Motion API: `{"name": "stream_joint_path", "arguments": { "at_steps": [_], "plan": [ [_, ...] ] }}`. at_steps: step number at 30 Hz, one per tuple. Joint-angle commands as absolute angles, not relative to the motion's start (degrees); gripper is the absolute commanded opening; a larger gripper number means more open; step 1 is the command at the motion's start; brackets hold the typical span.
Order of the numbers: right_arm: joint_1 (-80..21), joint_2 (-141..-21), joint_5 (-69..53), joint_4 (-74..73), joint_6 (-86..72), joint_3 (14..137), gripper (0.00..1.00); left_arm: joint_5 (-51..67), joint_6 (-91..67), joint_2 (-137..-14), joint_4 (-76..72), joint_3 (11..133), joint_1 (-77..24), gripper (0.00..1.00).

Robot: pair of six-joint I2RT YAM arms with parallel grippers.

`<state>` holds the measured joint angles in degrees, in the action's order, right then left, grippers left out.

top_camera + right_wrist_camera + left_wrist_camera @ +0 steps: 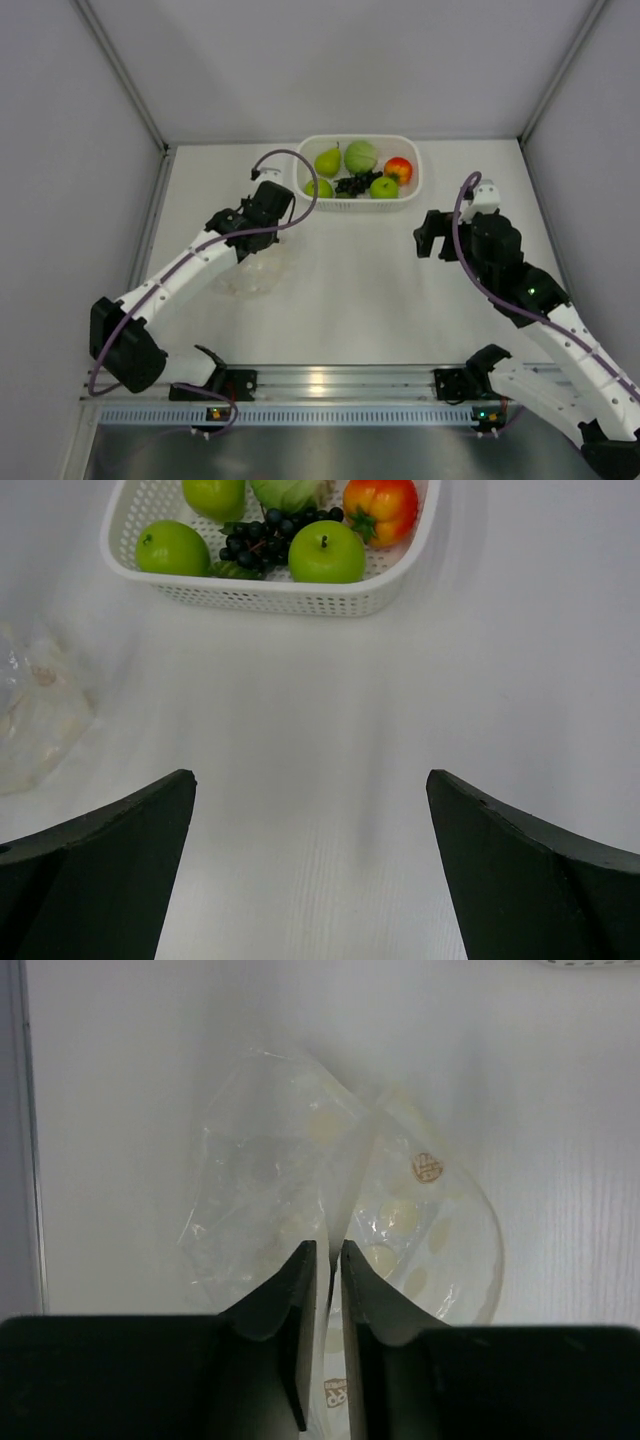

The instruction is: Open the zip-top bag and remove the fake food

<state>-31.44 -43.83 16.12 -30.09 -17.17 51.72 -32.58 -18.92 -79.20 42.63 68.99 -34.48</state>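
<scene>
The zip-top bag (250,272) lies crumpled on the white table under my left gripper (262,245); no fruit shows inside it. In the left wrist view the dotted bag (420,1210) spreads ahead, and my left gripper (328,1250) stands a narrow crack open with a fold of the film in the gap. The fake food sits in a white basket (412,150): pear (327,160), pale green ball (361,156), red-yellow apple (399,169), green apple (384,187), grapes (352,184). My right gripper (430,235) (310,780) hangs wide open and holds nothing, just short of the basket (280,595).
Grey walls close in the table at the back and on both sides. The bag's edge (30,710) shows at the left of the right wrist view. A metal rail with both arm bases (320,385) runs along the near edge.
</scene>
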Motion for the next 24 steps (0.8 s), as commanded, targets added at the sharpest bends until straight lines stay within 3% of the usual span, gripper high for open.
{"name": "stream_joint_path", "arguments": {
  "at_steps": [1, 2, 5, 7, 11, 12, 13, 14, 16, 24],
  "plan": [
    [-31.1, -42.6, 18.3, -33.9, -16.9, 51.6, 0.99, -35.0, -20.6, -74.2, 46.3, 68.5, -34.6, 0.25],
    [-31.1, -42.3, 18.4, -34.4, -17.0, 51.6, 0.99, -35.9, -20.9, -73.7, 47.2, 68.6, -34.6, 0.29],
    [-31.1, -41.7, 18.0, -34.8, -17.2, 51.5, 0.99, -39.7, -21.9, -72.2, 50.3, 68.6, -34.6, 0.30],
    [-31.1, -41.2, 17.6, -35.2, -17.5, 51.9, 0.99, -41.6, -22.5, -72.2, 52.7, 69.2, -34.7, 0.37],
    [-31.1, -40.7, 17.0, -36.2, -17.5, 52.8, 0.99, -41.2, -22.9, -70.6, 53.4, 69.8, -34.6, 0.69],
    [-31.1, -40.6, 17.3, -36.8, -17.3, 53.2, 0.99, -40.9, -22.9, -69.5, 53.4, 70.2, -34.6, 0.72],
    [-31.2, -40.6, 17.8, -37.8, -17.1, 53.9, 0.99, -40.7, -22.8, -68.8, 53.4, 70.3, -34.6, 0.88],
    [-31.2, -40.5, 18.2, -38.4, -16.9, 54.2, 0.99, -40.6, -22.8, -68.1, 53.4, 70.5, -34.6, 0.92],
    [-31.1, -39.8, 19.5, -39.7, -16.8, 55.3, 0.99, -41.3, -22.8, -66.0, 53.3, 70.9, -34.6, 0.98],
    [-31.1, -33.7, 27.4, -42.8, -15.4, 57.1, 0.99, -47.6, -27.2, -55.0, 53.0, 70.7, -34.5, 0.98]
  ]
}}
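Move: The left hand still has the upper edge of the empty zip-top bag between its nearly shut fingertips. The bag's middle lies roughly level with that hand, about 5 cm to its left and 14 cm below. The white basket is some 22 cm ahead, 18 cm to the right and 12 cm lower; the green apple in its near left corner is about 18 cm ahead and 8 cm right. From the right hand the bag lies about 39 cm left, 5 cm ahead and 22 cm below. The left fingers let go of the bag's edge, opening wide while the hand draws away from it: up about 9 cm, with a brief levelling on the way, and steadily left and back towards its own base. The fingers tip up some 15 degrees and turn a little counter-clockwise. The empty right hand, still wide open, eases back and to its right about 5 cm, away from basket and bag. ##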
